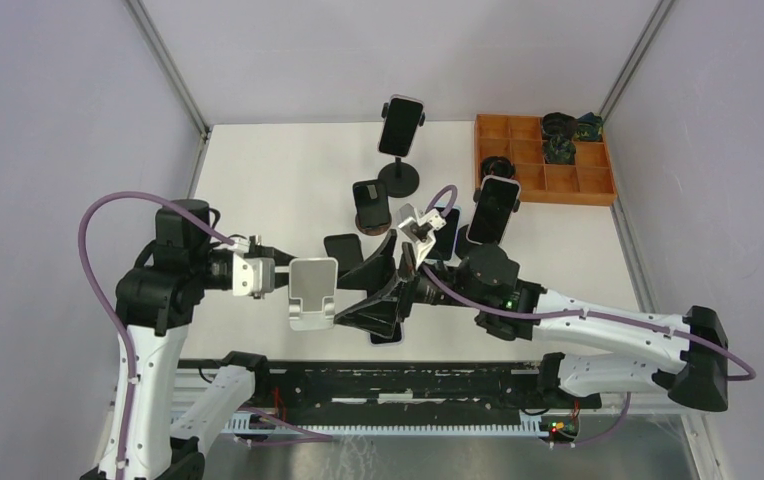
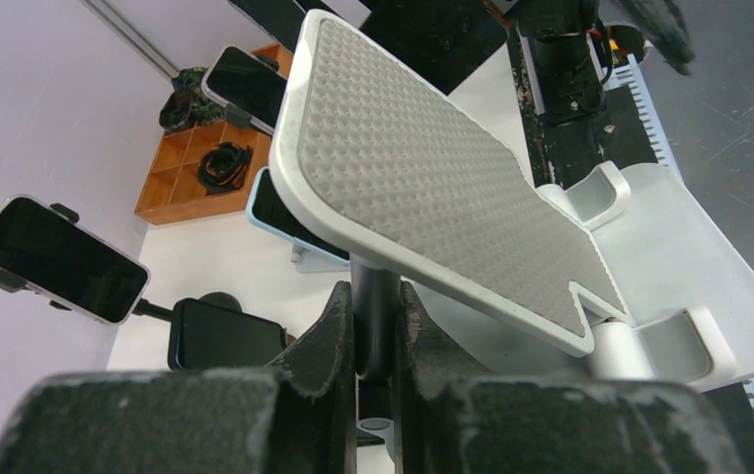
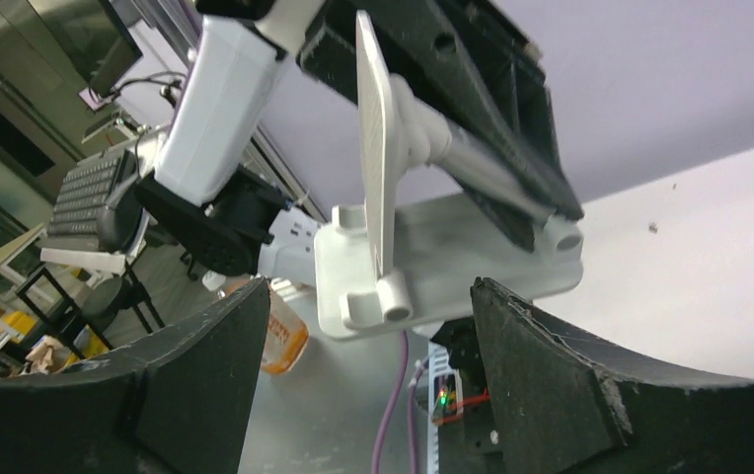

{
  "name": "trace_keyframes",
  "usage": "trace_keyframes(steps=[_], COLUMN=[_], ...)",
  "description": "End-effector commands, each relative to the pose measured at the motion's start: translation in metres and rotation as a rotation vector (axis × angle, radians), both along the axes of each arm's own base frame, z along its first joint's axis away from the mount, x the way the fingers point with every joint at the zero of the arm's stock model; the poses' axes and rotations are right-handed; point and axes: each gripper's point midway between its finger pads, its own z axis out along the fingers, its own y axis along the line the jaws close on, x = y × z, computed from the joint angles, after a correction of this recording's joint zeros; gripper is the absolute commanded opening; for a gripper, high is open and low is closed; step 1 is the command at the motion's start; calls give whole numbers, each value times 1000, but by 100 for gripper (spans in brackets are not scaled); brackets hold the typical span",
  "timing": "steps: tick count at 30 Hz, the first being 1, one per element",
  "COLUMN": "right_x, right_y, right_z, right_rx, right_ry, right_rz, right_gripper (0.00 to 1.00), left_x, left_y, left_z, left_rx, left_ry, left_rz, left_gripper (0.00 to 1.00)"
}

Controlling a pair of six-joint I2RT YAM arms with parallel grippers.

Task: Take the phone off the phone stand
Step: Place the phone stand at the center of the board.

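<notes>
The white phone stand [image 1: 313, 292] is lifted above the table's near edge. Its grey dotted plate [image 2: 432, 188] carries no phone. My left gripper [image 2: 378, 296] is shut on the stand's light grey post, reaching in from the left [image 1: 258, 275]. My right gripper [image 1: 353, 297] stands open just right of the stand, its fingers [image 3: 541, 375] wide apart with nothing between them and the stand's base [image 3: 432, 262] beyond. A phone [image 1: 386, 336] with a pale blue rim lies flat on the table under the right gripper.
Other phones sit on stands behind: a tall clamp stand [image 1: 401, 125], a black one [image 1: 370, 205], a tilted one [image 1: 495, 210], one by a white stand [image 1: 445, 230]. A dark phone [image 1: 343, 250] is close behind the grippers. An orange compartment tray [image 1: 548, 180] is at the back right.
</notes>
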Motion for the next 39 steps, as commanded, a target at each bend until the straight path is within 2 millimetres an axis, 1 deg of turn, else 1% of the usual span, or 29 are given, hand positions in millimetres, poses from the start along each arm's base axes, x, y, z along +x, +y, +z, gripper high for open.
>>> trace_keyframes(steps=[1,5,8,10,13,14,17,20,21,23,24,25,27,29,30,32,34,37,39], right_x=[4,-7,-16,-21,-21,-21,-20,-16,-15,-10,-6,-1,8,16,19,24,28,31,33], right_y=[-3,9,12,11,10,10,11,13,13,14,12,10,5,-1,-3,-5,-5,-2,-1], right_z=[56,61,62,63,61,60,57,50,48,41,37,34,26,17,11,-2,-14,-31,-37], right_rx=[193,190,193,208,205,200,187,158,145,111,94,75,40,1,-21,-79,-131,-197,-218], right_ry=[-55,-47,-43,-41,-31,-29,-25,-30,-37,-62,-78,-92,-122,-153,-169,-202,-235,-264,-277], right_rz=[-39,40,80,99,100,100,94,76,66,39,22,7,-14,-33,-39,-48,-55,-49,-50], right_gripper=[78,69,65,60,43,33,14,1,0,0,0,0,0,0,0,0,0,0,0], left_x=[-10,-9,-7,-7,-6,-6,-5,-5,-4,-5,-7,-10,-18,-26,-26,-27,-28,-30,-30], left_y=[-4,-4,-3,-3,-2,-2,-1,0,1,3,4,6,8,11,12,14,15,13,11], left_z=[8,5,4,3,1,0,0,-2,-4,-7,-9,-13,-23,-34,-37,-41,-42,-39,-35], left_rx=[-46,-39,-34,-30,-20,-16,-10,10,19,36,46,57,87,118,128,142,144,125,109], left_ry=[9,-10,-20,-31,-47,-58,-73,-116,-126,-124,-124,-122,-120,-98,-85,-63,-58,-21,28], left_rz=[-42,-38,-36,-35,-31,-32,-30,-32,-27,-15,-16,-20,-34,-47,-43,-28,-24,-24,-22], left_gripper=[2,2,2,2,2,2,2,2,3,12,21,37,51,58,62,67,68,68,65])
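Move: About 5 cm to the left of the open right hand, roughly level with it ahead and in height, lies the middle of the grey phone stand. The left hand still holds this by its stem, the middle some 4 cm to that hand's right and 2 cm back. From the right hand, the removed phone lies on the table about 9 cm ahead, 4 cm right and 30 cm below; the black folded stand is some 23 cm ahead, 5 cm left and 29 cm below. Reaching up 3 cm and left 2 cm, the right hand closes fully onto the near edge of the stand's plate while the left nearly holds still. The left fingers then spread, freeing the stem, and that hand sinks 3–4 cm, easing left and slightly back. Keeping its pinch, the right carries the stand down about 7 cm, forward 3 and right 2, fingertips dipping nearly 20 degrees. ##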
